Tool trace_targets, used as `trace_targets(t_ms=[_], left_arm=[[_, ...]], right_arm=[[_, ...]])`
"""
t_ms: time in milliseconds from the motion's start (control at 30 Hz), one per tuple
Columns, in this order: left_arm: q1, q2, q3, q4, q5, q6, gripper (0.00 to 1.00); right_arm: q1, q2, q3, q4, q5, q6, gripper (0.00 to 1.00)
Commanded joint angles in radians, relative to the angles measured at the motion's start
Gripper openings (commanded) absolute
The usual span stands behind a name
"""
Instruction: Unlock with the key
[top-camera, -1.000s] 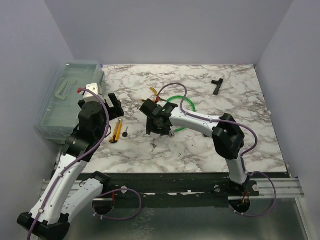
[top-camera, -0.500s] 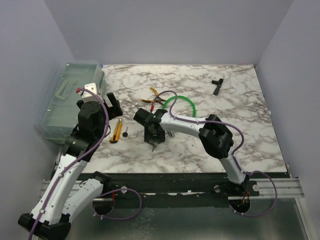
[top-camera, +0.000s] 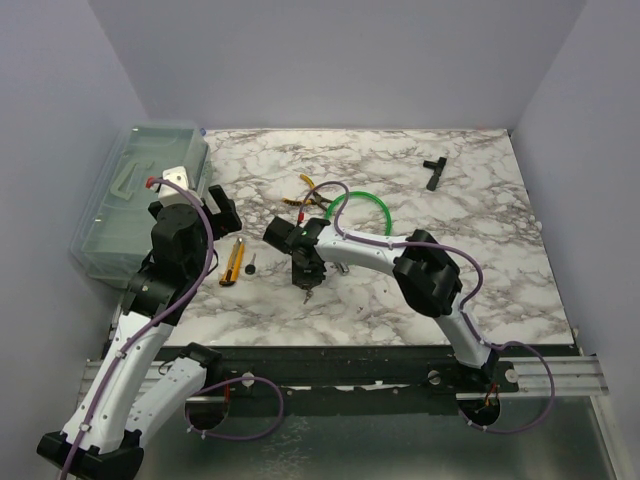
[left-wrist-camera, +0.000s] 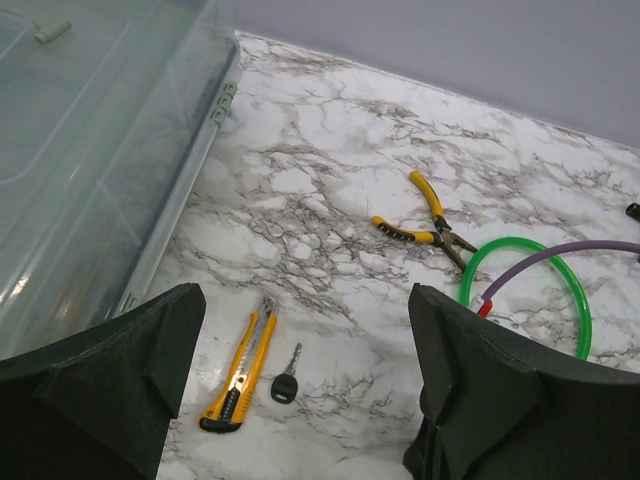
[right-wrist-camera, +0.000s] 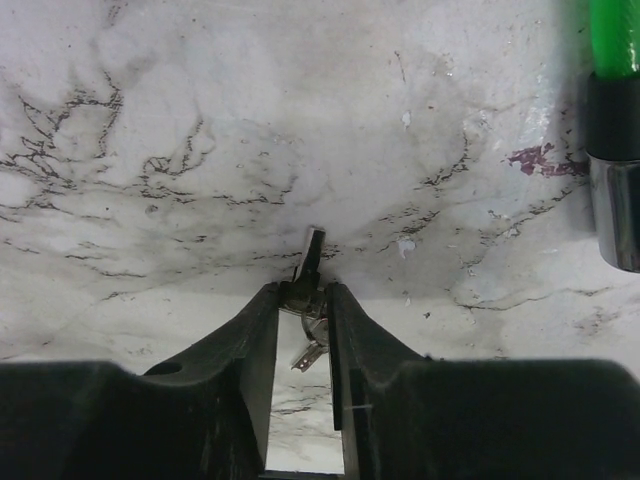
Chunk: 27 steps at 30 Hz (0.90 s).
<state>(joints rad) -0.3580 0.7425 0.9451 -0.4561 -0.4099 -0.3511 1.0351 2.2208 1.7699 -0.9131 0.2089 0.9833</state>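
The key (right-wrist-camera: 313, 252) is a tiny pale metal one lying on the marble table (top-camera: 400, 300). Its blade pokes out ahead of my right gripper (right-wrist-camera: 303, 292), whose fingertips press on its head from both sides. A second small key on the same ring (right-wrist-camera: 311, 350) hangs between the fingers. From above, the right gripper (top-camera: 307, 283) points down at the table's near middle. A green cable loop (top-camera: 365, 203) with a black and chrome end (right-wrist-camera: 615, 200) lies just right of it. My left gripper (left-wrist-camera: 300, 400) hovers open over the left side, holding nothing.
Below the left gripper lie a yellow utility knife (left-wrist-camera: 240, 372) and a black-headed key (left-wrist-camera: 283, 385). Yellow-handled pliers (left-wrist-camera: 425, 218) rest farther back. A clear plastic box (top-camera: 135, 200) fills the left edge. A black T-shaped part (top-camera: 433, 170) sits at the back right.
The right gripper moved slightly toward the near edge, came down over the small key, and its jaws narrowed onto it. The left arm stayed still.
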Motion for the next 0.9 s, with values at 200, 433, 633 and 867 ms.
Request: trace_targets(t_ms=[200, 433, 633, 867], left_arm=[[0.01, -0.003, -0.006, 0.013, 0.01, -0.007, 0.9], [0.01, 0.008, -0.008, 0.013, 0.029, -0.005, 0.9], [0.01, 0.027, -0.016, 0.038, 0.141, 0.004, 0.9], [0.009, 0.067, -0.017, 0.049, 0.283, -0.033, 0.9]], right_arm=[[0.019, 0.067, -0.081, 0.067, 0.005, -0.028, 0.08], [0.019, -0.035, -0.223, 0.254, 0.011, -0.162, 0.05], [0.019, -0.118, -0.334, 0.415, -0.008, -0.253, 0.05], [0.019, -0.183, -0.423, 0.514, 0.013, -0.299, 0.01]])
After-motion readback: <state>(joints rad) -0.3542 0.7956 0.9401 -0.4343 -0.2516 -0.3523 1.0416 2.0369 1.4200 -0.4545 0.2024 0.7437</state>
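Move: The right hand is just above the table, its fingers already straddling the small bunch of keys, which lies right below the fingertips, about 1 cm down. The cable lock's metal end lies some 8 cm to the right and 5 cm ahead; the black car key about 12 cm left and 6 cm ahead, with the yellow knife 4 cm beyond it to the left. From the raised left hand the keys are roughly 18 cm right, 4 cm back and 29 cm down. Right fingers pinch the keys, then tip forward-left, turning some 20 degrees; left hand drifts 3 cm right. ##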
